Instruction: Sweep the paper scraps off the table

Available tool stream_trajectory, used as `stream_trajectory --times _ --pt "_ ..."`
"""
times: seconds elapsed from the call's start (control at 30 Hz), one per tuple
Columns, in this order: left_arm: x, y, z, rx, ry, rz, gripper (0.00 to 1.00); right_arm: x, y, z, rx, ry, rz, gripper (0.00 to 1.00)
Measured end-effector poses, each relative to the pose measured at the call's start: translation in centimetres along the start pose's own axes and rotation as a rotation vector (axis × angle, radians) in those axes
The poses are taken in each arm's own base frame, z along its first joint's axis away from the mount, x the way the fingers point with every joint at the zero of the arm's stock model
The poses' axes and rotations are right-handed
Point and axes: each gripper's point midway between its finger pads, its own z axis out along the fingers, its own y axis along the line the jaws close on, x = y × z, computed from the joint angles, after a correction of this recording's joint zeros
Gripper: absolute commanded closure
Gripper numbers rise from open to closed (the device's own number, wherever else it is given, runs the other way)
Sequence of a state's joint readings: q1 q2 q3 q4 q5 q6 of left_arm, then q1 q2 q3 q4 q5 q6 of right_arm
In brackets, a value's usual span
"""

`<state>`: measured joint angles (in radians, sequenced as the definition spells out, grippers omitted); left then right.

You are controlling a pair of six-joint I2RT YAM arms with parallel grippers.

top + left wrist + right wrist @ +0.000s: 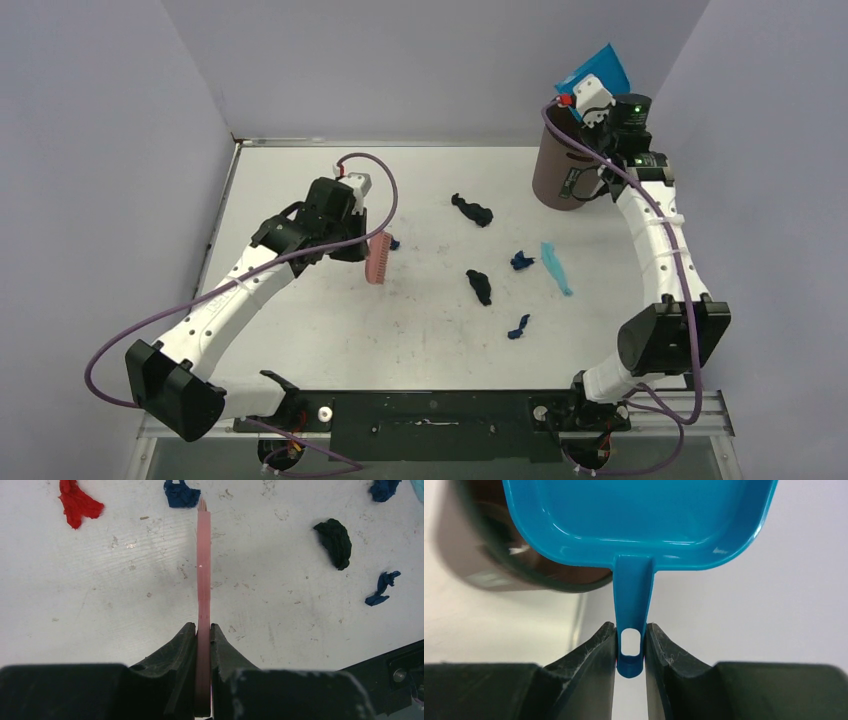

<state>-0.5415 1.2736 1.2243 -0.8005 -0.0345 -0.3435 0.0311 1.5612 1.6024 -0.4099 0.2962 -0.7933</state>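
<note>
Paper scraps lie scattered over the white table (300,340): two black ones (472,210) (479,286), dark blue ones (521,260) (518,326) and a light-blue strip (556,267). My left gripper (203,630) is shut on the pink hand brush (203,565), whose bristles (377,260) hang toward the table left of centre. At the brush tip in the left wrist view sits a dark blue scrap (181,494), with a red scrap (76,502) to its left. My right gripper (630,630) is shut on the handle of the blue dustpan (639,515), held high at the back right (600,70).
A brown cylindrical container (560,170) stands at the back right, right under the raised dustpan. Grey-lilac walls close in the back and both sides. The black base rail (430,410) runs along the near edge.
</note>
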Motion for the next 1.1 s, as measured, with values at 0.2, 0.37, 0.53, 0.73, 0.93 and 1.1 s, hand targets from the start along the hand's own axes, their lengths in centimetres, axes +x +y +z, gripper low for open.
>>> stream_trajectory --times 0.2,0.37,0.53,0.73,0.93,1.1 --pt "-1.3 0.5 -0.7 -0.026 -0.034 0.011 1.00 -1.7 5.4 -4.5 -0.384 -0.143 0.025 0.95" --pt "-1.8 1.8 -1.1 -0.085 -0.049 0.029 1.00 -0.4 12.1 -7.2 -0.678 -0.146 -0.012 0.95" --pt "-3.3 3.6 -1.8 -0.196 -0.074 0.061 1.00 2.8 21.0 -11.6 -0.978 -0.077 -0.118 0.93" --pt "-4.8 6.8 -1.5 -0.369 -0.081 0.093 1.00 5.0 31.7 -18.9 -1.242 -0.041 -0.360 0.91" --pt "-6.0 9.7 -0.9 -0.519 -0.055 0.126 1.00 5.6 36.4 -21.4 -1.333 0.017 -0.426 0.90" --pt "-6.4 11.2 -0.6 -0.569 -0.042 0.118 1.00 6.9 40.3 -19.4 -1.360 0.157 -0.431 0.87"
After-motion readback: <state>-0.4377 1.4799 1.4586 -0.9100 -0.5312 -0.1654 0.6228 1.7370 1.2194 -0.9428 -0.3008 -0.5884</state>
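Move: Ahead of the brush-holding left hand, about 13 cm out, 7 cm to its left and 19 cm below, lies the red scrap; the blue scrap is some 11 cm ahead and 5 cm right. From the right hand, which holds the dustpan high, the black scrap lies about 20 cm back, 24 cm left and 32 cm down; the dark blue scrap sits 13 cm back, 14 cm left, and the bin 10 cm ahead, 2 cm left. Swinging the still-gripped dustpan away from the bin, the right hand goes some 25 cm each left, back and down, dropping more steeply at the end to come low beside the black scrap, while tipping down about 70 degrees. Meanwhile the left hand carries the brush about 10 cm left and 7 cm forward towards the red scrap, well above the table, rolling its left side up some 30 degrees. ##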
